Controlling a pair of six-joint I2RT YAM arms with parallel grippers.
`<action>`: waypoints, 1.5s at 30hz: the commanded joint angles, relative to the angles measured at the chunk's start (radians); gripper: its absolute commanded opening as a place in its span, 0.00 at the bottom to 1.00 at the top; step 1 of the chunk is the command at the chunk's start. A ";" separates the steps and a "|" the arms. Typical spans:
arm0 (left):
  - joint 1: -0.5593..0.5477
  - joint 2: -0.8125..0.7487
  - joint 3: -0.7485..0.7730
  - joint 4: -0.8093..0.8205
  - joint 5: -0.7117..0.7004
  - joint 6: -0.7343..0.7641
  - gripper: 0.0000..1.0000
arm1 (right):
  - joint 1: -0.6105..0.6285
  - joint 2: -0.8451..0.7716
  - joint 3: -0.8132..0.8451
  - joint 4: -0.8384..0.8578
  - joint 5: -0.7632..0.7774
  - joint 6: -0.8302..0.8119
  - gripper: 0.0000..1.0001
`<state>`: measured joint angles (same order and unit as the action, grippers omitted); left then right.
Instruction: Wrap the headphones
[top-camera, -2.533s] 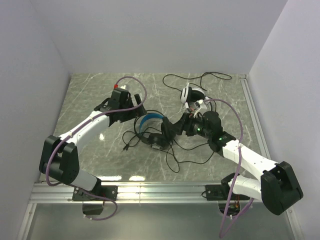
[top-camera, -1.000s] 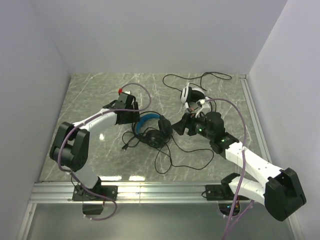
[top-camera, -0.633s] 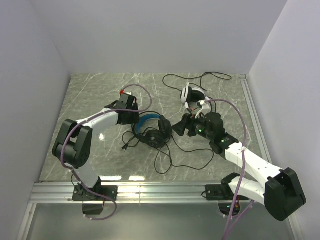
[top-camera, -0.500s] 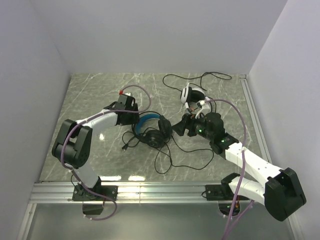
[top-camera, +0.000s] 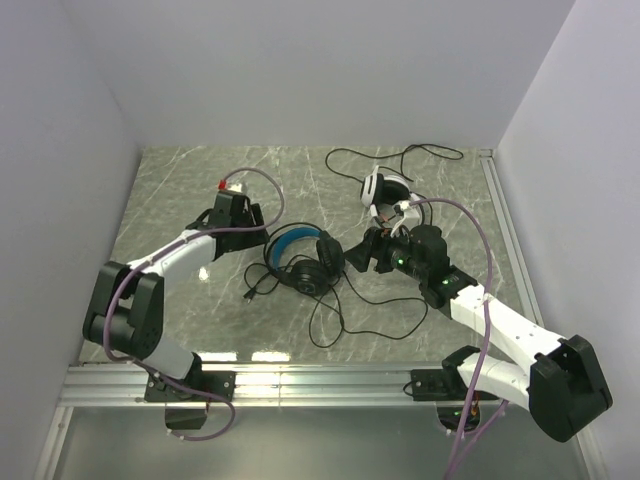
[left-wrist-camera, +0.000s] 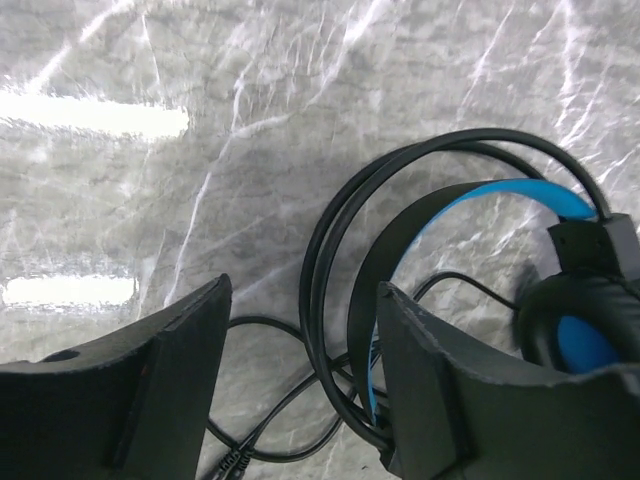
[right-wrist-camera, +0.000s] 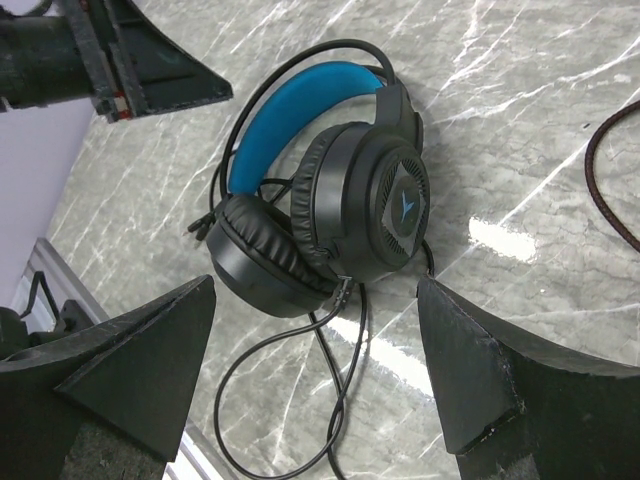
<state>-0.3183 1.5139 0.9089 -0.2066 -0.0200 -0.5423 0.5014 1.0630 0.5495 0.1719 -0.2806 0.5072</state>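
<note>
The black headset with a blue headband (top-camera: 300, 258) lies on the marble table, its thin black cable (top-camera: 335, 322) looping loosely toward the near edge. The white headset (top-camera: 385, 190) sits behind my right wrist, with its cable (top-camera: 400, 157) trailing to the back. My left gripper (top-camera: 260, 224) is open and empty just left of the blue headband (left-wrist-camera: 470, 200); the headset's black wire hoop shows between its fingers (left-wrist-camera: 302, 300). My right gripper (top-camera: 352, 255) is open and empty, just right of the ear cups (right-wrist-camera: 350, 200) and apart from them (right-wrist-camera: 315, 290).
The marble table (top-camera: 180, 200) is boxed in by white walls at left, back and right. A metal rail (top-camera: 320, 380) runs along the near edge. The cable plug (top-camera: 252, 295) lies left of the ear cups.
My left gripper has pulled back to the left, away from the blue headband. The right gripper backed off the ear cups earlier and now holds still. The headset has not moved lately.
</note>
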 joint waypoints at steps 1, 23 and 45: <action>-0.001 0.046 0.019 -0.011 0.023 0.007 0.65 | 0.005 -0.001 -0.003 0.031 0.001 -0.010 0.89; -0.102 0.276 0.165 -0.146 -0.090 0.065 0.37 | 0.005 0.014 -0.005 0.031 0.003 -0.012 0.89; -0.157 0.318 0.110 -0.162 -0.126 0.027 0.00 | 0.005 -0.075 -0.049 -0.029 0.021 -0.001 0.89</action>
<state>-0.4564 1.8030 1.0901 -0.3511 -0.1711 -0.4648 0.5014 1.0275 0.5301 0.1478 -0.2764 0.5079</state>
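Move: Below and a little to the right of the left hand lies the left edge of the headphones' black outer hoop, about 3 cm right and 6 cm down, level in reach. The lower ear cup is roughly 12 cm right and 5 cm back, the upper ear cup some 16 cm right, nearly level in reach. The cable plug lies 9 cm back and 2 cm left. From the right hand that hoop edge is about 9 cm ahead, 20 cm left and 13 cm down. Sinking about 6 cm, the left hand comes down over the left edge of the black outer hoop, then eases some 2 cm right while the fingers tip roughly 10 degrees steeper and the hand's left side rises by about 15. The half-open fingers narrow on the way and shut almost fully, pinching the hoop between their pads. ##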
